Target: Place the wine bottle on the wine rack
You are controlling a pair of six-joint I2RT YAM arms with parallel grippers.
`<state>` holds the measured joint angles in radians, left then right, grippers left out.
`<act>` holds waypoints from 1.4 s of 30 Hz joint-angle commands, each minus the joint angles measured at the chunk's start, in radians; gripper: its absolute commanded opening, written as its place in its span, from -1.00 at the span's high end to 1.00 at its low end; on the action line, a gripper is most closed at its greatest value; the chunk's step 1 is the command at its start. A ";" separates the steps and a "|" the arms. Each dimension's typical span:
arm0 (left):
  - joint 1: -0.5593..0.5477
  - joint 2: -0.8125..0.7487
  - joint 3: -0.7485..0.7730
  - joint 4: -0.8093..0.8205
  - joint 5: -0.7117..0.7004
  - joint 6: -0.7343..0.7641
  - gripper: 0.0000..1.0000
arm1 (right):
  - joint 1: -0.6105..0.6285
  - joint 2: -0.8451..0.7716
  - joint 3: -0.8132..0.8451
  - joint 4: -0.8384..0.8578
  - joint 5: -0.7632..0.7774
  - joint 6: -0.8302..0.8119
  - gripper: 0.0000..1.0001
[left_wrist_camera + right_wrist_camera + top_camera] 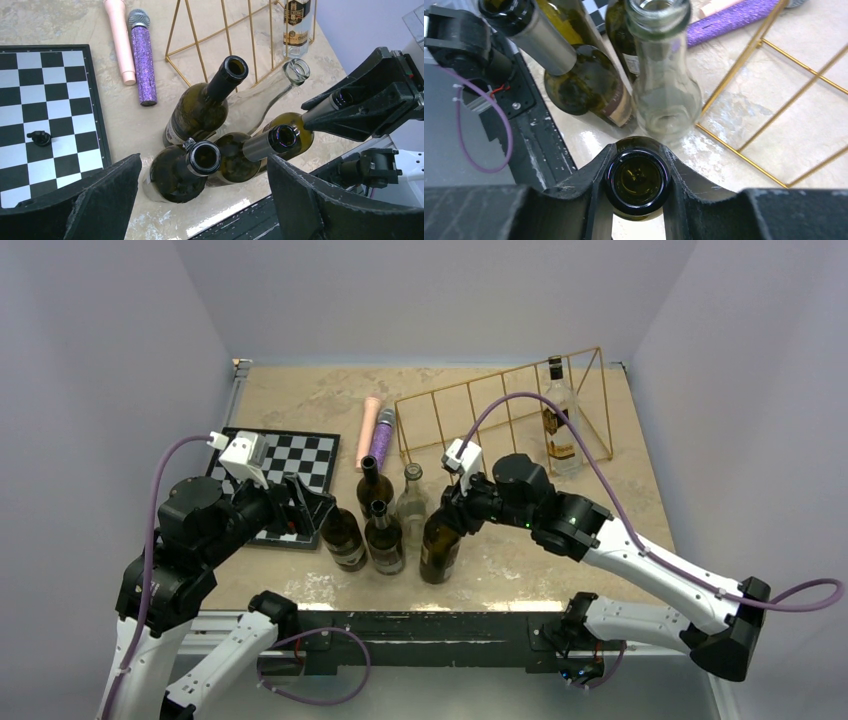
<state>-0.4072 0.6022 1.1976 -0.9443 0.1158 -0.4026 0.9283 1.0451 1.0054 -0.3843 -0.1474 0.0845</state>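
Several wine bottles stand bunched at the table's front centre. My right gripper (450, 508) is shut on the neck of the rightmost dark green bottle (438, 550), which stands upright on the table. In the right wrist view its mouth (636, 180) sits between my fingers (589, 200). My left gripper (308, 508) is open and empty, to the left of the bunch. In the left wrist view a dark bottle's mouth (202, 157) lies between and beyond its pads (100, 200). The golden wire wine rack (500, 410) stands at the back right and also shows in the wrist views (222, 35) (744, 145).
A clear empty bottle (411, 502) and three dark ones (384, 540) crowd the held bottle. A clear liquor bottle (562, 425) lies in the rack's right end. A chessboard (285, 465) lies at the left. Pink (370, 430) and purple (382, 440) microphones lie beside the rack. Walls enclose the table.
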 commanded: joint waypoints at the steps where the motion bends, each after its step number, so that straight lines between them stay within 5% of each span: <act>1: -0.004 -0.004 0.006 0.018 -0.011 -0.012 -0.97 | 0.002 -0.087 0.004 0.055 0.121 -0.025 1.00; 16: -0.004 -0.004 0.026 0.005 -0.015 -0.005 -0.98 | -0.058 -0.039 0.307 -0.178 0.723 -0.139 1.00; 28: -0.003 0.003 0.037 -0.003 -0.007 0.001 -0.97 | -0.486 0.109 0.602 -0.219 0.801 -0.171 1.00; 42: -0.003 -0.001 0.013 -0.013 -0.082 0.037 -0.98 | -0.782 0.246 0.584 -0.086 0.734 -0.195 1.00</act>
<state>-0.4072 0.6018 1.2026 -0.9684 0.0765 -0.3965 0.2096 1.3052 1.5787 -0.6571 0.6037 -0.0715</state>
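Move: The right hand already grips the wine bottle by its neck. The open slot at the wine rack's right end lies about 26 cm ahead, 34 cm to the right and some 14 cm lower. The capped clear bottle, already racked, is about 25 cm ahead and 27 cm right; the glass carafe is 6 cm ahead and 8 cm left, and a green bottle 14 cm left, level. From the left hand, that slot is about 25 cm ahead and 60 cm right. Keep the right fingers shut on the wine bottle's neck and carry it away from the other bottles, some 31 cm right and 18 cm forward to the rack's right end. Climb about 15 cm on the way, then sink 3 cm, swinging the wrist clockwise roughly 75 degrees until the fingers point forward and slightly right. ##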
